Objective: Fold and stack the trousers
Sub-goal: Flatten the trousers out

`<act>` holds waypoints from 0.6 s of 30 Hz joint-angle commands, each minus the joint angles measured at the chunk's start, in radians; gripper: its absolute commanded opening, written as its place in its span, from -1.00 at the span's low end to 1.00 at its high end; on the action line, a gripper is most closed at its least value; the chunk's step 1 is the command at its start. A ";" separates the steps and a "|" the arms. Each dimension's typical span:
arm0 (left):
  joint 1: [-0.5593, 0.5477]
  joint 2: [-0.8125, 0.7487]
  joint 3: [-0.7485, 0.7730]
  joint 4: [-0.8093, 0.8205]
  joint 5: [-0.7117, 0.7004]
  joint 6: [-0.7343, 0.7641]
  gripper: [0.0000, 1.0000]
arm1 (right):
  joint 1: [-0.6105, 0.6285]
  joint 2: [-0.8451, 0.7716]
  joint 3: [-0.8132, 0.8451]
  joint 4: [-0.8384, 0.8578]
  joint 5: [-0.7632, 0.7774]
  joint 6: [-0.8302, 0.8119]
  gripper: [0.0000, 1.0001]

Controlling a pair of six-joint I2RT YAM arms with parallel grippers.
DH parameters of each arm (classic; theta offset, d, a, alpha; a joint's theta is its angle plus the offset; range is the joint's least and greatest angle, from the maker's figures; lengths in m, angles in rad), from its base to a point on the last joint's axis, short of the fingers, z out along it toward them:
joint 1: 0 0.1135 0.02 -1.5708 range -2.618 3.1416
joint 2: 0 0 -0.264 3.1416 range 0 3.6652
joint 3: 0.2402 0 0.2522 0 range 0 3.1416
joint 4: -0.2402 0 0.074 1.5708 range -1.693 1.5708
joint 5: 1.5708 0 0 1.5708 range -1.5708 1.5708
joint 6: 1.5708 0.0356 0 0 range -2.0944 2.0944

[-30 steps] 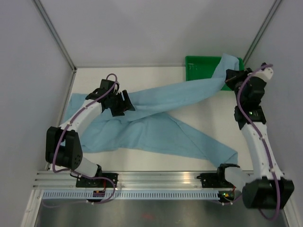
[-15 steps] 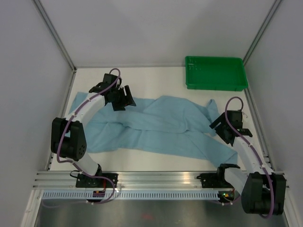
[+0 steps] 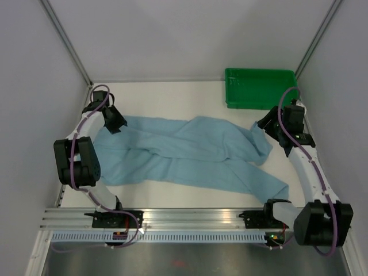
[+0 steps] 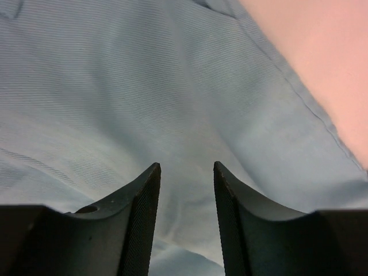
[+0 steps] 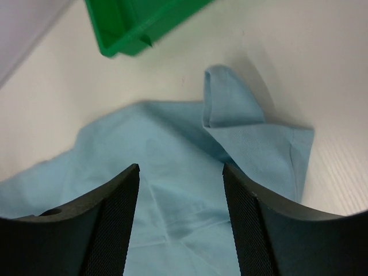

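The light blue trousers (image 3: 190, 152) lie spread and rumpled across the white table, their two legs reaching right. My left gripper (image 3: 113, 122) is low over their far-left end. In the left wrist view its jaws (image 4: 186, 167) stand apart, open, with a pucker of the cloth (image 4: 144, 86) between the fingertips. My right gripper (image 3: 264, 122) hovers at the far-right end of the upper leg. It is open (image 5: 180, 167) above the cloth (image 5: 172, 144), and the folded-over leg end (image 5: 230, 100) lies just ahead of it.
A green plastic tray (image 3: 261, 87) stands at the back right, also seen in the right wrist view (image 5: 132, 23). Bare white table (image 3: 172, 98) runs behind the trousers. Grey walls close in the left, back and right sides.
The right gripper opened and let go of the leg it held up by the tray; the leg now lies on the table. The left gripper moved left to the trousers' far-left end, jaws narrowing.
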 commanded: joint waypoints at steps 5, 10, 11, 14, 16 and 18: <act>0.069 0.098 -0.079 0.131 0.023 -0.117 -0.59 | -0.002 0.199 -0.106 0.117 -0.047 -0.007 0.30; 0.101 0.181 -0.033 0.123 0.003 -0.185 -0.95 | -0.002 0.271 -0.112 0.163 -0.030 0.010 0.37; 0.109 0.200 -0.027 0.123 0.003 -0.195 -0.95 | -0.002 0.306 -0.109 0.159 0.001 0.013 0.43; 0.141 0.235 0.022 0.106 0.002 -0.217 -0.95 | -0.002 0.392 -0.071 0.140 0.033 0.007 0.44; 0.164 0.281 0.075 0.080 0.007 -0.227 -0.95 | -0.002 0.433 -0.033 0.142 0.039 0.005 0.45; 0.173 0.322 0.105 0.073 0.014 -0.228 -0.95 | -0.002 0.496 0.013 0.142 0.039 0.010 0.44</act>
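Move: The trousers lie right under the left hand, the spot it goes for about 8 cm below, some 3 cm to its left and 1 cm back; the cloth's far edge is about 9 cm ahead. The right hand hangs high over the trousers' folded flap, which lies about 19 cm below it and 2 cm ahead, 2 cm right. The flap's tip is some 11 cm ahead, 1 cm left; the green crate's middle about 28 cm ahead, 2 cm right. Shutting from half open as it sinks about 8 cm, the left hand brings its fingertips down onto the trousers, then slides left and a little forward with them closed, turning some 15 degrees counter-clockwise. Meanwhile the right hand drops about 15 cm towards the folded flap, tipping roughly 20 degrees further down, fingers staying wide open and still just above the cloth. ##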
